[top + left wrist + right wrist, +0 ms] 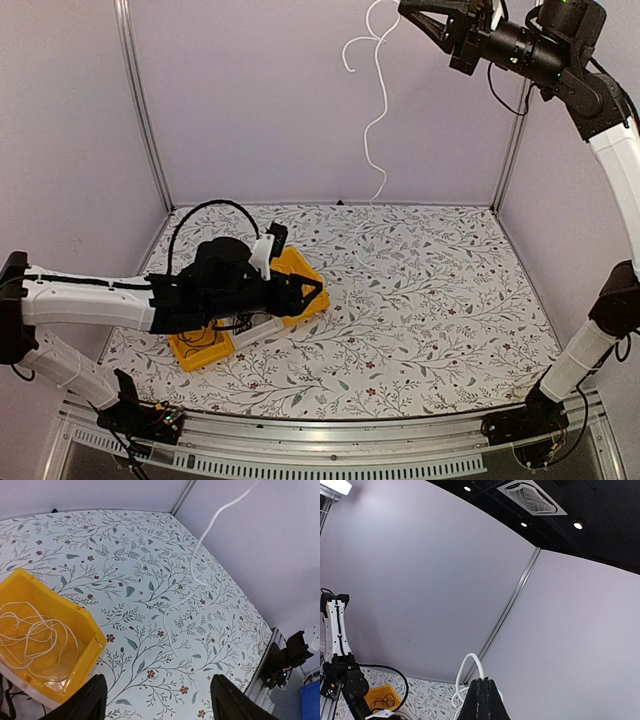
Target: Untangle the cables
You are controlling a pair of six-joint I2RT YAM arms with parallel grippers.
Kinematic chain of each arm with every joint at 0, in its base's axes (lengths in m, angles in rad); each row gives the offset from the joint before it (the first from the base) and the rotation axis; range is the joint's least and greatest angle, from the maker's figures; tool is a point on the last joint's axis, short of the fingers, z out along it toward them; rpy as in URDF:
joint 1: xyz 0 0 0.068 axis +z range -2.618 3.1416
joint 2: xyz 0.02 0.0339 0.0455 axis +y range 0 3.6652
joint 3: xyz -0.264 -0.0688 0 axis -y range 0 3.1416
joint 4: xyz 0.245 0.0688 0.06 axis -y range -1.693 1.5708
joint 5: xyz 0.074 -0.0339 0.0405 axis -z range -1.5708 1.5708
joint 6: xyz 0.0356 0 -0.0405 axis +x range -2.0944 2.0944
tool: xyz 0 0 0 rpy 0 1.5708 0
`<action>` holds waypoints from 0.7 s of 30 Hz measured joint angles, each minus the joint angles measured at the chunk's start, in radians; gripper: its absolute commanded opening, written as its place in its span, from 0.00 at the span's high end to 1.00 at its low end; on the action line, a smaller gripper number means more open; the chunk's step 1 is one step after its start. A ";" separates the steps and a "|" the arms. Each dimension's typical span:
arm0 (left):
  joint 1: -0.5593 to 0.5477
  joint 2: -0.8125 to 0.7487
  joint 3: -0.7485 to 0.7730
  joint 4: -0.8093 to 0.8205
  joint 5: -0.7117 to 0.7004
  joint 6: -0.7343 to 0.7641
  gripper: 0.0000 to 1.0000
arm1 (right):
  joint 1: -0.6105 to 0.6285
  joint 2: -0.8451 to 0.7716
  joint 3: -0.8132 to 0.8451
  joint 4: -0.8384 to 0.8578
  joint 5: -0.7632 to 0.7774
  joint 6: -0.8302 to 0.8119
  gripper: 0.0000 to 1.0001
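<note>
My right gripper is raised high at the back right and shut on a white cable. The cable hangs down from it, and its lower end is in the air above the table. In the right wrist view the fingers pinch a loop of this cable. My left gripper is open and empty, low over the table beside a yellow bin. Its fingertips stand wide apart. The bin holds thin cream cord loops. Black cables lie in a second yellow bin.
The two yellow bins sit at the table's left middle under my left arm. The floral tablecloth is bordered by purple walls at the back and sides. A metal rail runs along the near edge.
</note>
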 measured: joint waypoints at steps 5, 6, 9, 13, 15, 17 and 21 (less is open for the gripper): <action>0.000 -0.261 -0.070 -0.118 -0.147 -0.058 0.24 | 0.000 0.061 0.000 0.051 -0.004 0.039 1.00; 0.000 -0.308 -0.080 -0.142 -0.179 -0.068 0.24 | 0.002 0.073 0.000 0.060 -0.005 0.049 1.00; 0.000 -0.430 -0.104 -0.214 -0.273 -0.097 0.24 | 0.009 0.110 0.000 0.083 -0.008 0.071 1.00; 0.000 -0.559 -0.119 -0.327 -0.373 -0.140 0.23 | 0.025 0.151 0.000 0.111 -0.013 0.085 1.00; 0.000 -0.612 -0.122 -0.385 -0.410 -0.163 0.24 | 0.036 0.170 0.000 0.129 -0.014 0.089 1.00; 0.000 -0.664 -0.126 -0.437 -0.438 -0.189 0.24 | 0.048 0.188 0.001 0.148 -0.014 0.093 1.00; 0.000 -0.749 -0.141 -0.521 -0.470 -0.234 0.24 | 0.069 0.240 0.032 0.187 -0.014 0.096 1.00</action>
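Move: The right hand, holding the white cable high up, has the right-hand yellow box some 12 cm ahead, 18 cm to its left and about 60 cm below; white cable loops already lie in this box. The white box is about 8 cm ahead and 28 cm left, the left-hand yellow box about 3 cm ahead and 38 cm left, both as low. From the empty left hand the right-hand yellow box lies roughly 12 cm ahead, 8 cm left and 15 cm below. The right hand keeps the white cable pinched in shut fingers and carries it, tail hanging, about 9 cm left with some 5 cm each of forward and down, towards the right-hand yellow box. Meanwhile the left hand, open and empty, clears away from that box, sweeping some 18 cm left and rising about 8 cm, most of the rise early, while turning roughly 30 degrees counter-clockwise. ##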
